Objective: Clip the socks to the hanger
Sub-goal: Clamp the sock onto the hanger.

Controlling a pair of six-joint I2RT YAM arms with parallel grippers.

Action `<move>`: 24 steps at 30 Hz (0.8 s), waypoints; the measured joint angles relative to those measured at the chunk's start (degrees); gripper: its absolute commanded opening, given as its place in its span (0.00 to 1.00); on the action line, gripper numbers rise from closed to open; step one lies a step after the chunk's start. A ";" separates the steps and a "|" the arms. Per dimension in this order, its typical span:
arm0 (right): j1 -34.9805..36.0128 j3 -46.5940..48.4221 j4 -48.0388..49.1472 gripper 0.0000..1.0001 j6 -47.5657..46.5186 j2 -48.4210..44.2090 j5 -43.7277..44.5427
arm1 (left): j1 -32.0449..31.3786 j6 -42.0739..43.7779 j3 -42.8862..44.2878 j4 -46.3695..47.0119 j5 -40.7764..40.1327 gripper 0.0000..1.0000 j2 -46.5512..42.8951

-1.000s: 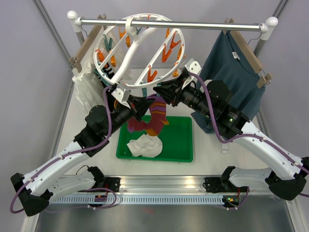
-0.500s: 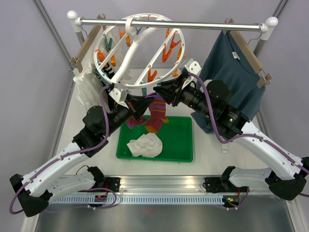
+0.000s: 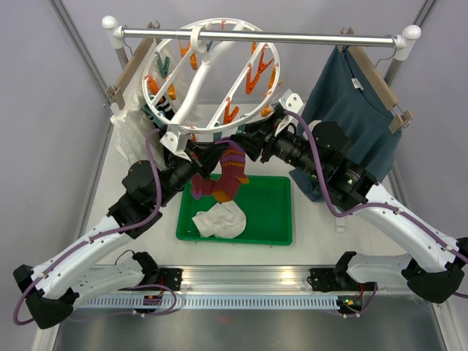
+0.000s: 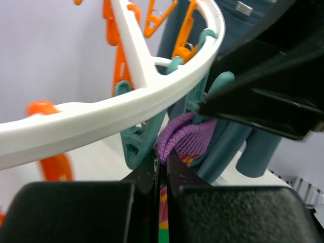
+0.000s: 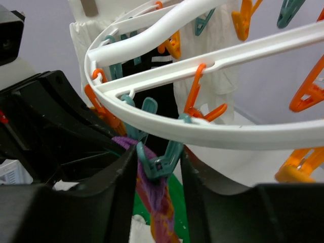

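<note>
The hanger hangs tilted from the rail, its white ring just above both grippers. My left gripper is shut on the purple cuff of a maroon-and-orange sock, held up under the ring. The cuff pokes out past my left gripper. My right gripper brackets a teal clip, one finger against each handle. That clip bites the sock, which dangles below. White socks lie in the green tray. A black striped sock hangs behind.
Teal-blue trousers hang on a wooden hanger at the right of the rail, close to my right arm. A white sheer garment hangs at the left. Orange clips dangle inside the ring.
My left gripper has lifted the sock up and slightly left, closer to the ring. My right jaws have widened around the teal clip.
</note>
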 measured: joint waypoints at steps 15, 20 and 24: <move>0.00 -0.90 -10.01 0.71 7.54 -6.88 1.86 | -0.02 -4.74 4.87 -11.26 -21.51 0.02 -0.96; 0.02 -4.31 -11.30 0.70 8.72 -8.90 4.72 | -0.02 -4.94 7.41 -17.00 -28.35 0.02 -1.68; 0.00 -8.79 -12.31 0.69 9.40 -7.96 6.36 | -0.02 -4.92 9.51 -21.20 -34.47 0.02 -2.40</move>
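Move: The teal clip on the hanger's near rim, already over the purple striped sock's cuff, is between my right fingertips. From my left hand, which pinches that cuff, the clip is about 3 cm right, 2 cm ahead and 3 cm higher. The orange clip with the mustard sock is some 6 cm left of my left hand and 1 cm ahead. The white sock in the tray is roughly 42 cm below my right hand, 6 cm left and 4 cm back. My right fingers spread wide and let go of the teal clip, backing off about 5 cm to the right and back, then dropping some 7 cm towards the tray, fingertips tipping down. My left hand keeps its pinch on the purple cuff and carries it about 11 cm left and a little forward, turning some 30 degrees counter-clockwise and taking the hanger's near rim along. ##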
